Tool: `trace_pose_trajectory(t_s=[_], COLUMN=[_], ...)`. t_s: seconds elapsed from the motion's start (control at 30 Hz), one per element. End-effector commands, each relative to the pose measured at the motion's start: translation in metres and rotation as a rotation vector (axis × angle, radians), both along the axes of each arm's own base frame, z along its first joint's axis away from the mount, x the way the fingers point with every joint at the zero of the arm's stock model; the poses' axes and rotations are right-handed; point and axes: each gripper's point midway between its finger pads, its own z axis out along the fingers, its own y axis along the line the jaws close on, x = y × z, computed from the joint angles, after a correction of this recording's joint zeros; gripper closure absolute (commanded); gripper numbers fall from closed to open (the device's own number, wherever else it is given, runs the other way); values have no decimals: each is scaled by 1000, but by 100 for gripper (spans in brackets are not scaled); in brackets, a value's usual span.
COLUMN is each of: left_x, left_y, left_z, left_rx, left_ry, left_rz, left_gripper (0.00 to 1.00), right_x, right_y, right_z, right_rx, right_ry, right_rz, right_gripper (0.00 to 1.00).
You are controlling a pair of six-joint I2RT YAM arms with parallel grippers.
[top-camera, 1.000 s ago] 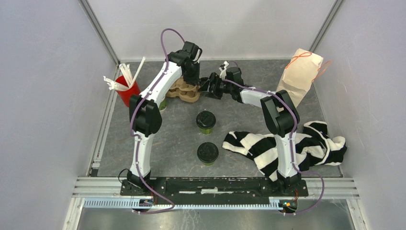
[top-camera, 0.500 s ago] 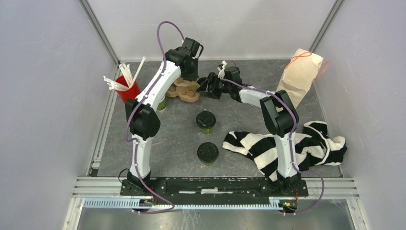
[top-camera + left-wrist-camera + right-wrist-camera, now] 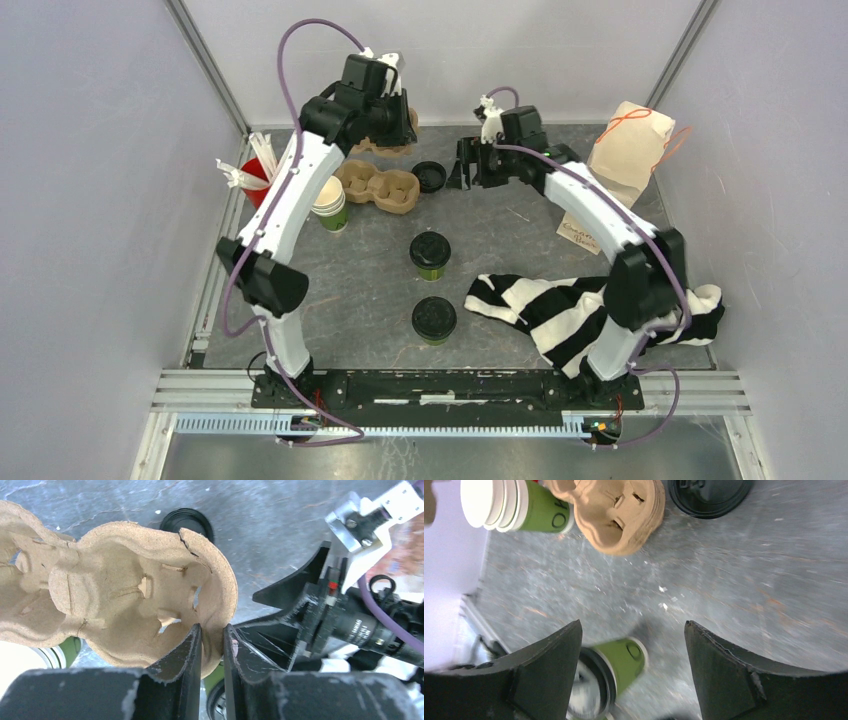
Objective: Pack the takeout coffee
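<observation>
Two green cups with black lids stand mid-table, one farther (image 3: pixel 430 252) and one nearer (image 3: pixel 434 318). My left gripper (image 3: pixel 392 118) is raised over the back of the table, shut on the rim of a brown pulp carrier (image 3: pixel 125 590), which hangs from its fingers (image 3: pixel 192 650). My right gripper (image 3: pixel 465 168) is open and empty, in the air to the right of the carrier. In the right wrist view the right gripper (image 3: pixel 632 625) is open, with a lidded green cup (image 3: pixel 621 662) blurred on the table below it.
A stack of pulp carriers (image 3: pixel 378 187) lies on the table, with a loose black lid (image 3: pixel 430 176) to its right. A stack of lidless green cups (image 3: pixel 330 205) and a red cup with straws (image 3: pixel 258 180) stand left. A paper bag (image 3: pixel 630 150) and a striped cloth (image 3: pixel 590 300) lie right.
My left gripper has risen and moved back, lifting one carrier off the stack. My right gripper has drawn away from the stack to the right and upward. The loose lid now shows.
</observation>
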Motion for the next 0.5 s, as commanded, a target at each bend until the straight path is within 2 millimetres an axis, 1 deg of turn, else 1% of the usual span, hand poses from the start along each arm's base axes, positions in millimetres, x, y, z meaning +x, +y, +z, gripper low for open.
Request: trace_pose_trajectory(t_s=[0.0, 0.07, 0.13, 0.17, 0.23, 0.3, 0.33, 0.37, 0.4, 0.47], left_x=[-30, -40, -51, -55, -67, -77, -85, -91, -97, -105], left_y=[-18, -19, -18, -18, -16, -15, -17, -19, -21, -23], left_z=[46, 54, 61, 64, 72, 73, 75, 75, 74, 74], left_rx=[-165, -185, -200, -209, -236, -261, -282, -303, -319, -344], left_ry=[-59, -68, -72, -73, -77, -44, -24, -6, 7, 24], left_rz=[-105, -137, -156, -158, -167, -159, -173, -187, -199, -209], left_gripper=[98, 98, 98, 98, 98, 98, 98, 98, 98, 98], right_x=[-45, -60, -75, -82, -98, -114, -122, -130, -137, -144], right_y=[-64, -89, -107, -115, -126, -134, -137, -140, -145, -161], right_z=[54, 65, 76, 78, 88, 95, 102, 104, 108, 113], right_rx=[-287, -374, -424, -441, -452, -447, -438, -433, -432, -471], right_ry=[-191, -220, -240, -242, -255, -240, -242, -242, -258, -285], right_rz=[59, 36, 7, -3, -25, -45, -51, -55, -66, -118], right_gripper=[16, 15, 15, 15, 15, 15, 15, 15, 16, 15])
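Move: Below the left hand, which already holds the upper cup carrier, the nearer-to-hand capped cup stands about 13 cm back, 3 cm right and 25 cm down. The other carrier lies some 7 cm ahead, 9 cm left and 27 cm down, and the loose lid 10 cm ahead, 3 cm right and 29 cm down. From the empty right hand that cup is roughly 11 cm back, 7 cm left and 12 cm down, and the lid 11 cm ahead, 7 cm left and 17 cm down. Drawing the pinched carrier back about 7 cm and up some 5 cm, the left hand keeps its grip and tilts its left side down while turning a little clockwise. The open right hand backs off from it, going right, back and up some 12 cm each, rising first and then travelling level, its fingers swinging from leftward to more forward. ##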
